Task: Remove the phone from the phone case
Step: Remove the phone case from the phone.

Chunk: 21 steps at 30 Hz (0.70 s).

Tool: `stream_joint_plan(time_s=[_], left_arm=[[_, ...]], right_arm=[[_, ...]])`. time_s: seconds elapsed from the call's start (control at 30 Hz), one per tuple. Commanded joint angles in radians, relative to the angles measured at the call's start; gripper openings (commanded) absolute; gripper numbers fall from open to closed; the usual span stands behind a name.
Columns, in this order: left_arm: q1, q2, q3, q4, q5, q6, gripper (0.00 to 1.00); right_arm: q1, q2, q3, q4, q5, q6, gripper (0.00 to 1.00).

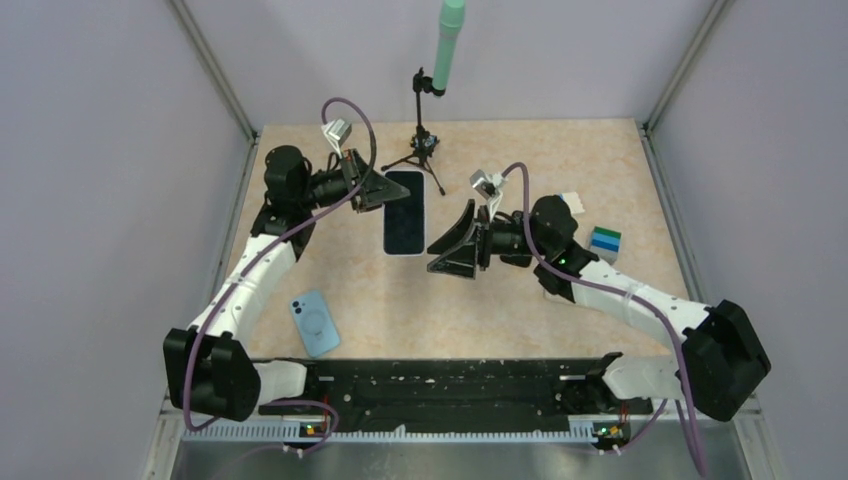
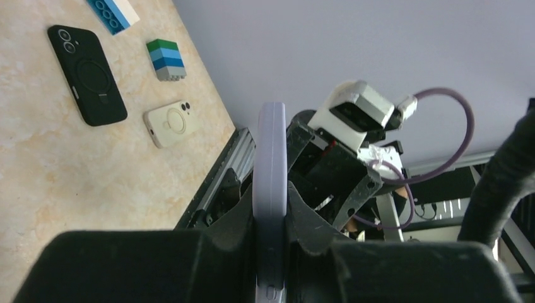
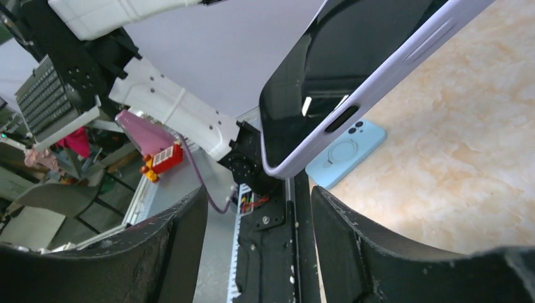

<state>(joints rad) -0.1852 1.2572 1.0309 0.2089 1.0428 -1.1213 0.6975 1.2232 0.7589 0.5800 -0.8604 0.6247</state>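
The phone, black screen up, sits inside a lavender phone case and is held above the table. My left gripper is shut on the case's left long edge. In the left wrist view the case shows edge-on, pinched between both fingers of that gripper. My right gripper is open just off the phone's lower right side, apart from it. In the right wrist view the phone hangs above and beyond that gripper, with nothing between its fingers.
A light blue case lies on the table near the left arm. A small tripod with a green microphone stands at the back. A black case, a cream case and stacked toy bricks lie to the right.
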Motion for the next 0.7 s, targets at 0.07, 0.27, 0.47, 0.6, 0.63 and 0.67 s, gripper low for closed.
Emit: stream_joint_plan(time_s=[0.07, 0.27, 0.47, 0.6, 0.63, 0.67], left_arm=[[0.003, -0.019, 0.065, 0.074, 0.112, 0.037, 0.00], [0.003, -0.019, 0.068, 0.016, 0.111, 0.039, 0.00], [0.003, -0.018, 0.066, 0.010, 0.101, -0.003, 0.00], [0.001, -0.030, 0.055, -0.011, 0.090, -0.049, 0.00], [0.001, -0.035, 0.050, -0.021, 0.086, -0.062, 0.00], [0.001, -0.039, 0.046, -0.036, 0.080, -0.073, 0.00]], right_arm=[[-0.007, 0.065, 0.114, 0.016, 0.047, 0.042, 0.51], [-0.007, 0.128, 0.119, 0.132, 0.013, 0.105, 0.45], [-0.007, 0.147, 0.106, 0.166, -0.039, 0.064, 0.31], [-0.006, 0.145, 0.102, 0.154, -0.107, -0.074, 0.25], [-0.007, 0.145, 0.105, 0.130, -0.119, -0.116, 0.25], [-0.006, 0.146, 0.113, 0.100, -0.131, -0.162, 0.24]])
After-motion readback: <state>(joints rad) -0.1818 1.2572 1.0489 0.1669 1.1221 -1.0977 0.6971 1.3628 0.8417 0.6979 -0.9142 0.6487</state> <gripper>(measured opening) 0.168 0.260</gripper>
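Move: The case's near right corner is the right hand's target: about 2 cm ahead, 3 cm left and 1 cm above. The lilac phone case's middle is some 9 cm ahead, 6 cm left and 4 cm above the right hand, and 3 cm back, 1 cm right and 2 cm below the left. On the table 29 cm below the right hand, the black phone is 20 cm ahead, 21 cm right; the blue case is 2 cm back, 27 cm left. The lilac case's near right corner is brought in between the right fingers. The right hand reaches left and forward to it, about 2.5 cm in all, easing slightly back at the end while its fingers close from well open to a narrow gap around the corner. The left hand keeps its pinch on the case and draws about 1.5 cm back, turning slightly clockwise. ##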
